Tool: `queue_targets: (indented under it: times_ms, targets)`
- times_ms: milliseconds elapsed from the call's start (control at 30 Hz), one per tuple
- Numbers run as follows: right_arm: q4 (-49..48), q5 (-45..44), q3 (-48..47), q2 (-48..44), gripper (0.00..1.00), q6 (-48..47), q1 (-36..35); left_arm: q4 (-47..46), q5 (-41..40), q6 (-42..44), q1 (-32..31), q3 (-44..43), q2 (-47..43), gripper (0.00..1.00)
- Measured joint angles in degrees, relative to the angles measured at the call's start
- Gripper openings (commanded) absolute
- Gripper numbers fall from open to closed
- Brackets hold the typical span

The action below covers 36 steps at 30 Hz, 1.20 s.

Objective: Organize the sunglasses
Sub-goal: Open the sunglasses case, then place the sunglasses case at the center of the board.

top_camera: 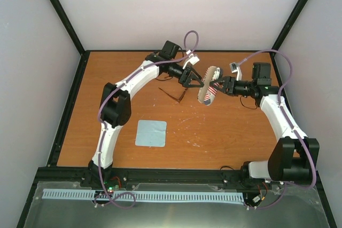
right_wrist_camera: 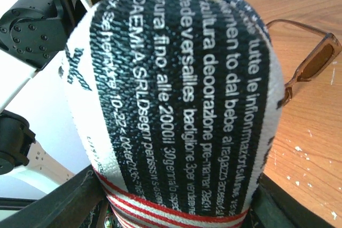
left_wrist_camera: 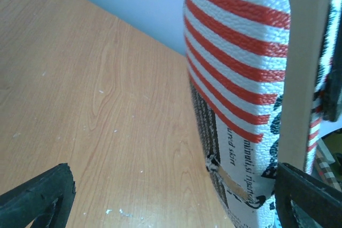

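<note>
The sunglasses point(top_camera: 179, 96), with a thin reddish-brown frame, lie on the wooden table below my left gripper; one lens and temple also show in the right wrist view point(right_wrist_camera: 314, 63). My right gripper point(top_camera: 219, 87) is shut on the flag-patterned case point(top_camera: 208, 92) and holds it tilted above the table; the case fills the right wrist view point(right_wrist_camera: 176, 78), clamped between the fingers point(right_wrist_camera: 64, 209). My left gripper point(top_camera: 194, 81) is open right beside the case's upper end. In the left wrist view the striped case point(left_wrist_camera: 240, 52) stands by the right fingertip point(left_wrist_camera: 307, 196), with the left fingertip far off.
A light blue square cloth point(top_camera: 150, 133) lies flat on the table near the front left. The table point(top_camera: 224, 132) is framed by black rails, with pale walls around it. The left arm's elbow point(top_camera: 115, 105) hangs over the left side.
</note>
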<state>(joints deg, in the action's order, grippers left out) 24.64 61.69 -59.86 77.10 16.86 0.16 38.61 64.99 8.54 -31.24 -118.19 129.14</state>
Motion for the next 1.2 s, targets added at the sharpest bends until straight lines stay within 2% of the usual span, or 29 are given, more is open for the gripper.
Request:
queue_targets:
  times_ms: [333, 433, 600, 700, 867, 1200]
  targets:
    - [5.9, 4.7, 0.3, -3.1, 0.03, -2.7, -0.8, 0.2, -10.9, 2.8, 3.7, 0.5, 2.4, 1.00]
    - [6.1, 3.2, 0.3, -3.1, 0.03, -2.6, -1.0, -0.8, -10.2, 2.3, 5.0, 2.7, 2.1, 1.00]
    - [3.5, -2.8, 0.3, -1.6, 0.03, -0.5, -1.0, -4.0, -4.2, -0.9, 6.2, 10.5, -1.0, 0.99]
    - [3.0, -7.0, -0.3, 2.4, 0.03, 0.6, -1.0, -4.7, -1.5, -2.0, 6.2, 15.3, -4.0, 1.00]
    - [6.2, -13.0, -3.5, 13.6, 0.03, 1.2, -0.9, -3.8, -1.3, -0.7, 6.3, 16.0, -5.4, 0.99]
    - [7.6, -8.3, -3.8, 27.2, 0.03, 0.0, -0.9, 0.2, -3.3, 3.2, 7.8, 16.2, -5.4, 0.99]
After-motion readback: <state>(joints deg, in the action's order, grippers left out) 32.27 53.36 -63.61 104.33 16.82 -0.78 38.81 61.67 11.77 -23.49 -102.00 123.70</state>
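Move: The partly open sunglasses case hangs between the grippers: its middle is about 4 cm to the left hand's right, 3 cm back and 2 cm higher. The right hand already grips it; from there its middle is some 4 cm left, level in depth and height, and the bare table lies about 24 cm below, 3 cm ahead. From the left hand the sunglasses lie roughly 9 cm ahead, 8 left and 21 below, the blue cloth 16 back, 20 left, 21 below. The case's loose half is worked away from the half in the right grip: the left finger at its rim sweeps about 5 cm forward and down while the right hand draws back 3. The wide-open left hand then comes free, going left and back; the right, keeping its grip, swings forward and lowers the case some 17 cm, rolling about 30 degrees, forward side dipping. ##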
